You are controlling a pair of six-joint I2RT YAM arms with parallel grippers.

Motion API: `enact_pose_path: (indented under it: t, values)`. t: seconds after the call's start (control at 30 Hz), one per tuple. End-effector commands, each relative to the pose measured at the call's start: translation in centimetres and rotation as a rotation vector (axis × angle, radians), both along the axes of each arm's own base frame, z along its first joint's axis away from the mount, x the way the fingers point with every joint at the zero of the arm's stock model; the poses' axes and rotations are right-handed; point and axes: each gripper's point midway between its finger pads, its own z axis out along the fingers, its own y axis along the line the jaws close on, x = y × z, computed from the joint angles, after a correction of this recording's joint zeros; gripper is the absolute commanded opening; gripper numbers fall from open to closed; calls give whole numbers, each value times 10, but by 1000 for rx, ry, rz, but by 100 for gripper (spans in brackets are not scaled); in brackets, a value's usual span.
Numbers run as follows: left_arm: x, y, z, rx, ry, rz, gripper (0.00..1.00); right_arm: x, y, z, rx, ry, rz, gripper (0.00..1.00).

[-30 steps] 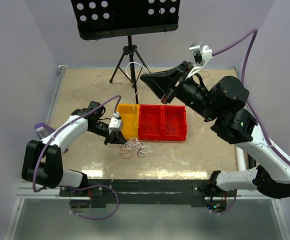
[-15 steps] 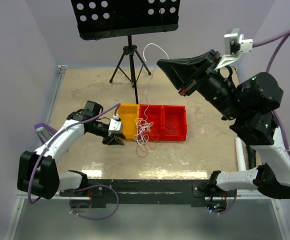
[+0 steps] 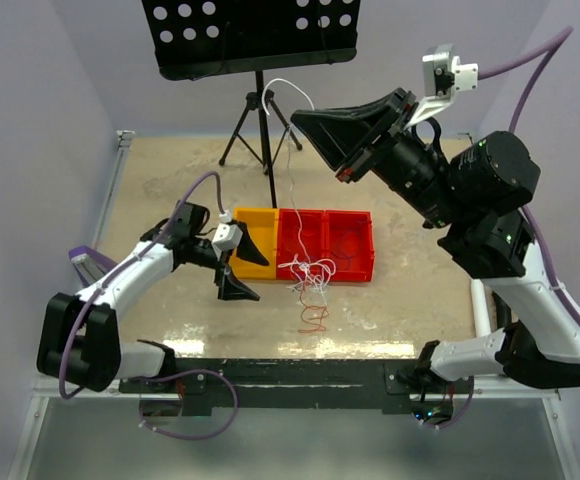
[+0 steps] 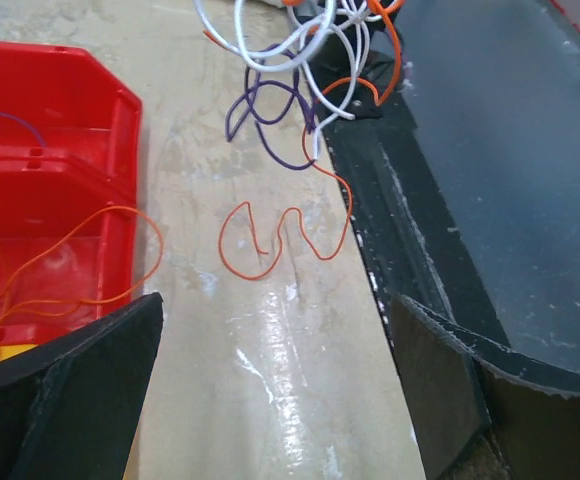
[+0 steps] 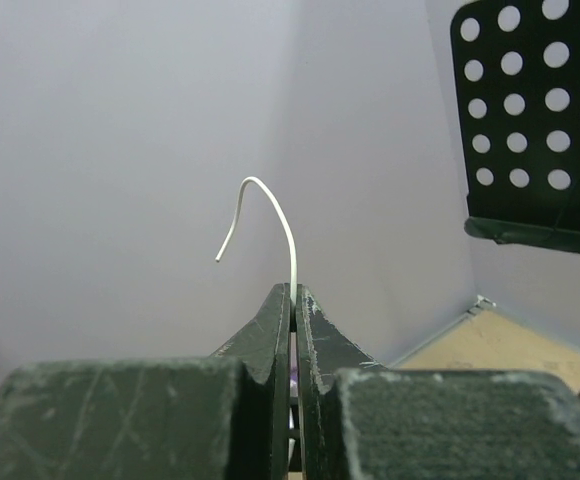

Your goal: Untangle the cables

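The cables (image 3: 308,275) are a loose knot of white, purple, orange and red wires, hanging against the front of the red bin (image 3: 345,245). One white cable (image 3: 292,165) runs up from the knot to my right gripper (image 3: 297,119). That gripper is raised high and shut on the white cable (image 5: 288,225), whose free end curls above the tips. A red wire (image 3: 313,318) trails from the knot onto the table. My left gripper (image 3: 240,268) stands open left of the knot, holding nothing. The left wrist view shows the knot (image 4: 300,70) ahead of the left gripper (image 4: 275,305) and an orange wire (image 4: 285,235) on the table.
A yellow bin (image 3: 255,250) adjoins the red bin, which holds thin orange wire (image 4: 60,260). A music stand (image 3: 250,35) on a tripod (image 3: 260,120) stands at the back. The table's black front edge (image 4: 490,150) runs in front of the knot.
My left gripper has opened and let go of the bundle. The right gripper has pulled the white cable up, dragging the knot rightward to the red bin's front.
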Motion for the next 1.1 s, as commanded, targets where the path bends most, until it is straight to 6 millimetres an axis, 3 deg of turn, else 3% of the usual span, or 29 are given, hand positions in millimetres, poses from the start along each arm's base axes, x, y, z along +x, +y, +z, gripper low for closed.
enact_pose_path:
  t: [0.0,0.1,0.23,0.53,0.7,0.93,1.07]
  values:
    - [-28,-2,21,-155,-30,-114,100,-18,-19,55,156,-87,34,0]
    - [-26,-6,22,-172,78,-104,100,-15,-15,68,178,-101,31,0]
    - [-31,-6,25,-219,-19,-106,100,-9,-3,75,183,-114,39,0]
    - [-35,-14,90,-337,-142,-144,100,-9,9,79,196,-133,69,0]
    - [-36,-13,111,-354,-209,-154,100,-8,12,79,200,-139,73,0]
    - [5,5,143,-223,-481,-87,100,-11,6,75,189,-127,74,0]
    - [12,9,138,-162,-461,-64,100,-12,7,68,170,-117,76,0]
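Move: The cable tangle hangs some 11 cm to the right of the left hand, about 2 cm nearer the base and nearly level with it. The red bin stands about 15 cm ahead and 14 cm to the right of this hand, the yellow bin about 15 cm straight ahead, both some 15 cm below. From the right hand, which already pinches the white cable, the tangle hangs about 43 cm below and 2 cm to the right, level with it front to back. Still pinching the white cable, the right hand lifts it about 5 cm, then eases some 2 cm left and stays high. The left hand, fingers wide open and touching nothing, draws back about 4 cm with a small dip. It then climbs some 14 cm beside the hanging tangle, coming forward about 5 cm and rolling some 25 degrees so its forward side lifts. ##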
